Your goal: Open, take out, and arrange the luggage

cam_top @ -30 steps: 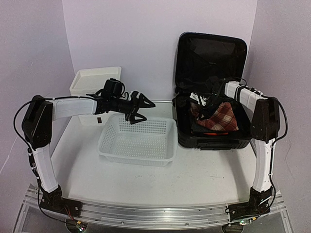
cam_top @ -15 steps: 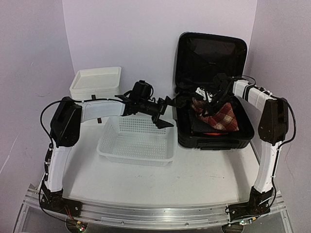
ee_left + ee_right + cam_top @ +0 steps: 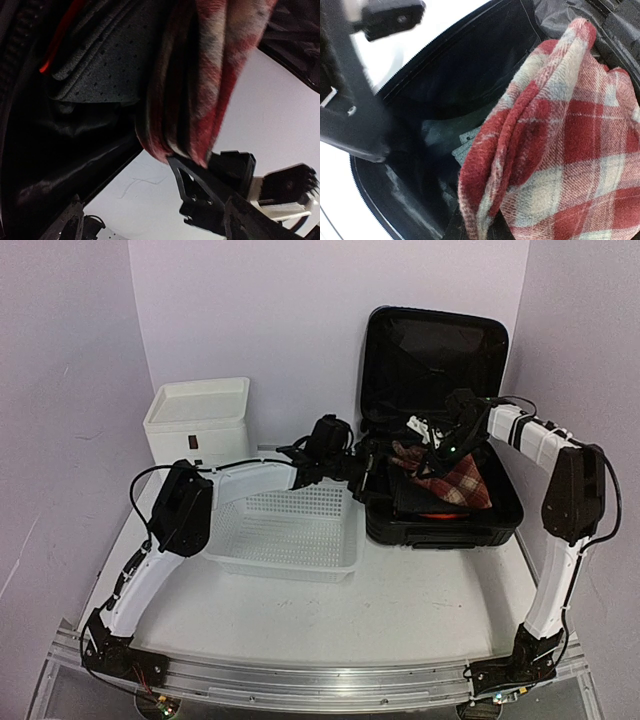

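Note:
The luggage [image 3: 432, 350] is a black hard-shell suitcase lying open at the back right, lid upright. My right gripper [image 3: 432, 447] is shut on a red plaid cloth [image 3: 458, 480], which hangs from it over the base. Under it lie a grey perforated garment [image 3: 102, 60] and something orange [image 3: 440, 513]. In the right wrist view the plaid cloth [image 3: 560, 150] fills the right half of the frame and rises out of my right gripper [image 3: 492, 229]. My left gripper [image 3: 372, 468] is open at the suitcase's left rim, close to the cloth. In the left wrist view my left gripper [image 3: 160, 231] holds nothing, below the plaid cloth [image 3: 210, 75].
A white perforated basket [image 3: 285, 532] sits left of the suitcase, under my left forearm. At the back left stands a white drawer box [image 3: 197, 420]. Purple walls close in on both sides and behind.
My left arm has swung right from over the basket to the suitcase's left rim, its jaws spreading a little wider. My right gripper has drawn the plaid cloth slightly up and back.

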Action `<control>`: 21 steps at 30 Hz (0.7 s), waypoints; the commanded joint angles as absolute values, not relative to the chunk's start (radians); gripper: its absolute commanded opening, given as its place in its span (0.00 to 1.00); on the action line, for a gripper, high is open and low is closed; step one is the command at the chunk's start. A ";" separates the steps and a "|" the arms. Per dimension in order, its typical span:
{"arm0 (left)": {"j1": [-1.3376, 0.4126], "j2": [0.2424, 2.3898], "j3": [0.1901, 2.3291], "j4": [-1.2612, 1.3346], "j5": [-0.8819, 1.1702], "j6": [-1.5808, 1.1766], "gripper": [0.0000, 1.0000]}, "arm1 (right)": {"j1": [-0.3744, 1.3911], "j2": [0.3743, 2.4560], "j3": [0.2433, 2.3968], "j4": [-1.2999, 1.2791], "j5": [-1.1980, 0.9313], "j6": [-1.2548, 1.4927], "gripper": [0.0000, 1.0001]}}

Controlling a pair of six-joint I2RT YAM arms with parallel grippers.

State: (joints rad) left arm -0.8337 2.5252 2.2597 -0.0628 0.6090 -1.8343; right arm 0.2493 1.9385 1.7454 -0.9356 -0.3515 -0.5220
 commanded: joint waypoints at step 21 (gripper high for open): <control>-0.813 2.228 2.048 -0.083 0.504 -1.186 0.99 | 0.173 1.890 1.780 -0.925 -0.339 0.020 0.94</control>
State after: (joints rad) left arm -0.8242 2.3695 2.0373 -0.0750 0.5011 -1.4242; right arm 0.2306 1.9152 1.6932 -0.9237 -0.3614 -0.1692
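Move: Inside the open suitcase, the black pouch that the right hand's plaid cloth is to cover lies some 10 cm below that hand, about 2 cm back and 2 cm right. The cloth's middle is roughly 6 cm right of it, 2 cm ahead and 7 cm down; the near rim runs about 12 cm back, 4 cm right and 8 cm down. From the left hand, the cloth's middle lies about 15 cm right, 6 cm ahead and 10 cm down. Holding almost still above the suitcase, the right hand at first keeps its pinch on the plaid cloth's raised edge, then opens wide and lets go while its wrist turns roughly 20 degrees clockwise. The left hand, still wide open, edges a little further right, then draws back left about 5 cm away from the cloth, rolling some 20 degrees. ##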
